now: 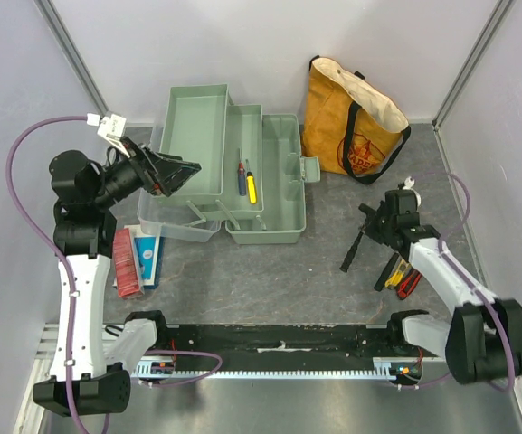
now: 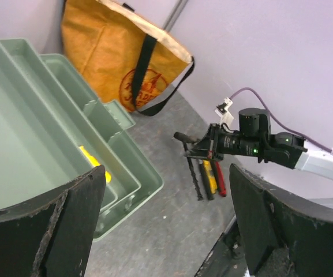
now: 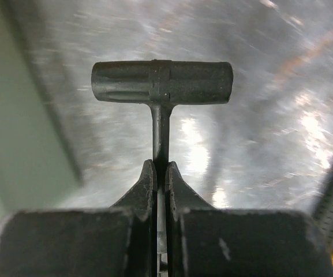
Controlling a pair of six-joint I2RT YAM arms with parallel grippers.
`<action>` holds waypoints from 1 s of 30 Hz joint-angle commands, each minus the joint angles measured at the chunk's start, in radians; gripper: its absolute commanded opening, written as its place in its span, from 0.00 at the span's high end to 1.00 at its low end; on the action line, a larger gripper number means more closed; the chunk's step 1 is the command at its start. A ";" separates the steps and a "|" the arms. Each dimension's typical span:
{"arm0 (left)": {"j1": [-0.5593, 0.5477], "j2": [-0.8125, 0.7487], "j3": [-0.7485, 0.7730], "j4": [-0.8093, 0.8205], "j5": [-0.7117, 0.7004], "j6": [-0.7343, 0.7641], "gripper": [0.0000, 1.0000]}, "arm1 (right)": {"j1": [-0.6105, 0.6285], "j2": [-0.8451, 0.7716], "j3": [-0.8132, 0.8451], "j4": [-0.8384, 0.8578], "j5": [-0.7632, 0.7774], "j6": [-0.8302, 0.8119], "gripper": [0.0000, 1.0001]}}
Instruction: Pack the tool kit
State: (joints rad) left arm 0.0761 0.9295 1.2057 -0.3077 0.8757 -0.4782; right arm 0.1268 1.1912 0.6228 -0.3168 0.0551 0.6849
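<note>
The sage-green toolbox [image 1: 283,194] stands open at the back of the table, its fold-out trays [image 1: 197,136] spread to the left. Two small screwdrivers [image 1: 246,182] lie in the middle tray. My right gripper [image 3: 160,167] is shut on the thin shaft of a black T-handle tool [image 3: 162,82], which slants down to the table. Beside it lie yellow, red and black-handled tools [image 1: 398,274]. My left gripper [image 1: 184,172] hovers open over the toolbox's left side with nothing between its fingers [image 2: 68,231].
A mustard-yellow tote bag [image 1: 351,122] leans on the back wall right of the toolbox. Flat red and blue packets [image 1: 134,258] lie by the left arm. A black rail [image 1: 279,339] runs along the near edge. Walls close in on both sides.
</note>
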 commanded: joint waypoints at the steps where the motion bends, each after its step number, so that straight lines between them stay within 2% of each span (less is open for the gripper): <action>1: -0.012 0.008 -0.058 0.266 0.129 -0.233 0.08 | 0.004 -0.139 0.132 0.073 -0.222 -0.008 1.00; 4: -0.074 0.038 -0.071 0.341 0.131 -0.293 0.09 | 0.005 -0.188 0.173 0.160 -0.409 0.005 1.00; 9: -0.283 0.106 -0.057 0.406 0.072 -0.313 0.11 | 0.030 -0.237 0.170 0.492 -0.633 0.163 1.00; 13: -0.424 0.176 -0.037 0.450 0.034 -0.327 0.12 | 0.080 -0.239 0.175 0.819 -0.710 0.347 1.00; 16: -0.525 0.238 -0.031 0.476 -0.010 -0.324 0.12 | 0.135 -0.213 0.221 0.979 -0.732 0.422 1.00; 22: -0.673 0.336 -0.014 0.544 -0.021 -0.298 0.12 | 0.240 -0.154 0.295 1.074 -0.725 0.470 1.00; 30: -0.737 0.333 -0.043 0.682 0.037 -0.298 0.11 | 0.278 -0.122 0.298 1.147 -0.710 0.501 1.00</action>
State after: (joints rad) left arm -0.6426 1.2930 1.1522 0.2344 0.8764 -0.7658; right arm 0.3916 1.0592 0.8845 0.7376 -0.6537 1.1599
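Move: The black mallet, already in my right fingers just below its head, has its middle about 6 cm back and 3 cm left of that hand. My open left gripper waits some 44 cm to the right hand's left, 3 cm back and 34 cm higher. The claw hammer lies 8 cm right and 4 cm back, the toolbox's right compartment 23 cm left and 15 cm ahead. From my left hand the mallet is about 41 cm right, 3 cm back, 36 cm below. I keep the mallet pinched and swing it steeply up, nearly 40 cm, and about 20 cm left towards my left gripper, easing back a little late on, while the wrist turns some 90 degrees so its fingers go from forward-and-down to pointing mostly left. My left hand, staying open, sweeps about 20 cm right and slightly back to meet the handle, turning clockwise some 40 degrees to face right. ##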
